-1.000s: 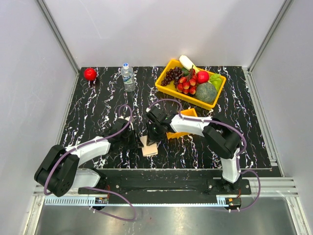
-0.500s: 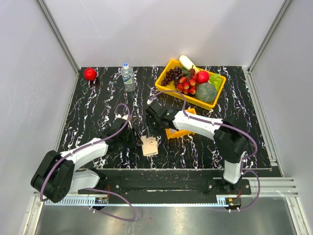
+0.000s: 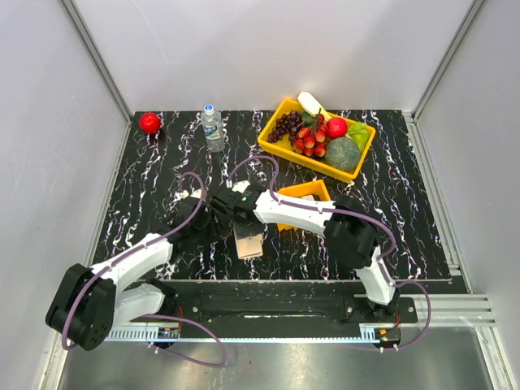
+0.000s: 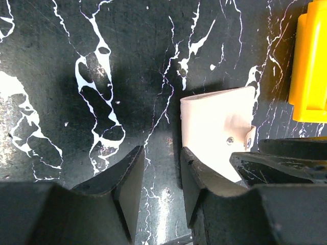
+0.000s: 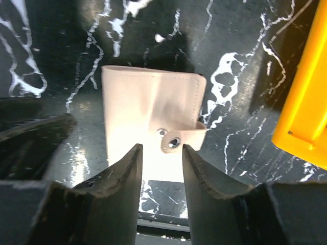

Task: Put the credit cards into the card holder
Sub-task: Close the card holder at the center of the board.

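Observation:
The card holder [image 3: 249,243] is a tan wallet lying flat and folded shut on the black marbled table, its snap strap [image 5: 176,141] unfastened. My right gripper [image 5: 161,149] hovers open over the card holder's [image 5: 153,117] far part, with nothing between its fingers; in the top view the right gripper [image 3: 237,219] is just above the wallet. My left gripper [image 4: 162,150] is open and empty over bare table, its right finger [image 4: 196,173] close beside the wallet's [image 4: 217,127] left edge. In the top view the left gripper [image 3: 207,224] sits left of the wallet. The credit cards are out of view.
A small orange tray [image 3: 305,193] stands right of the wallet, behind the right arm. A yellow crate of fruit [image 3: 317,138] is at the back right, with a water bottle [image 3: 213,128] and a red apple [image 3: 149,123] at the back left. The table's near edge is just below the wallet.
My right gripper has opened, come off the wallet and turned in place above it. My left gripper has opened wider and drawn slightly left. The wallet now lies flat and shut.

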`<action>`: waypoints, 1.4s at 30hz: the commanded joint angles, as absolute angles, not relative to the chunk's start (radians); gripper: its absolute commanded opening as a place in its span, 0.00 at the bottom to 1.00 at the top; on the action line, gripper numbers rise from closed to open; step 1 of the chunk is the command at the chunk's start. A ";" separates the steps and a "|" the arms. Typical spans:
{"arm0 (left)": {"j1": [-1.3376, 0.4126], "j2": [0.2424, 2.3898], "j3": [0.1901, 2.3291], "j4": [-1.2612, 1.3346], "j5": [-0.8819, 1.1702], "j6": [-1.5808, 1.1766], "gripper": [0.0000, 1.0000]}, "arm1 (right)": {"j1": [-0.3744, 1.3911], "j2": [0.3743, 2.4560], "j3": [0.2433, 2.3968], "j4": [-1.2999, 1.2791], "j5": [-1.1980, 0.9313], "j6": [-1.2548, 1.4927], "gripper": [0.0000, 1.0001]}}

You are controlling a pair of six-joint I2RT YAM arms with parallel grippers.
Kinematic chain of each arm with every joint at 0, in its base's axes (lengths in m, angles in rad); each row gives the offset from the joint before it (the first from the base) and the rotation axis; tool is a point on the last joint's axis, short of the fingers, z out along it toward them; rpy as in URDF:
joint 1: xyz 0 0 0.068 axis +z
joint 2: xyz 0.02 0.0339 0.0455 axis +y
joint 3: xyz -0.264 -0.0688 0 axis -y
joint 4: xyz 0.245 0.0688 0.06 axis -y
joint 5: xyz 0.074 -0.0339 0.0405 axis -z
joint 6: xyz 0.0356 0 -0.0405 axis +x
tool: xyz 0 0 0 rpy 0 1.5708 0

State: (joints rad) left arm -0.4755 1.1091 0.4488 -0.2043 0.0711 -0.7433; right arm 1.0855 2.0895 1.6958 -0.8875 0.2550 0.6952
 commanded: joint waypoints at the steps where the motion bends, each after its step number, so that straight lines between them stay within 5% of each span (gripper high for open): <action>1: -0.462 1.074 0.439 -0.178 0.058 -0.755 0.39 | 1.088 2.100 1.738 -0.960 0.341 0.723 0.42; 10: -0.453 1.078 0.433 -0.160 0.074 -0.747 0.39 | 1.089 2.131 1.759 -0.970 0.360 0.715 0.34; 21: -0.442 1.049 0.414 -0.146 0.081 -0.758 0.39 | 1.078 2.112 1.749 -0.922 0.356 0.712 0.36; 36: -0.434 1.042 0.408 -0.140 0.095 -0.755 0.39 | 1.060 2.079 1.697 -0.920 0.359 0.716 0.01; 42: -0.434 1.032 0.400 -0.114 0.129 -0.736 0.38 | 1.060 2.062 1.681 -0.913 0.351 0.716 0.00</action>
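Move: Just under the right fingers lies the closed card holder, its middle about 4 cm below and roughly 1 cm to their left; its loose snap strap is some 3 cm down, 1 cm ahead and 1 cm to the right. The orange tray stands about 9 cm ahead and 15 cm to the right, roughly 3 cm lower. From the left hand the holder lies about 6 cm to the right, level with it in reach and 3 cm lower. Sliding right about 2 cm in all and sinking nearly as far, with a small push forward, the right hand works from above the holder's front to its loose strap near the right edge. The part-open fingers shut fully late on, without pinching the strap, so the closed tips end at the strap's inner end, seemingly resting on it. ##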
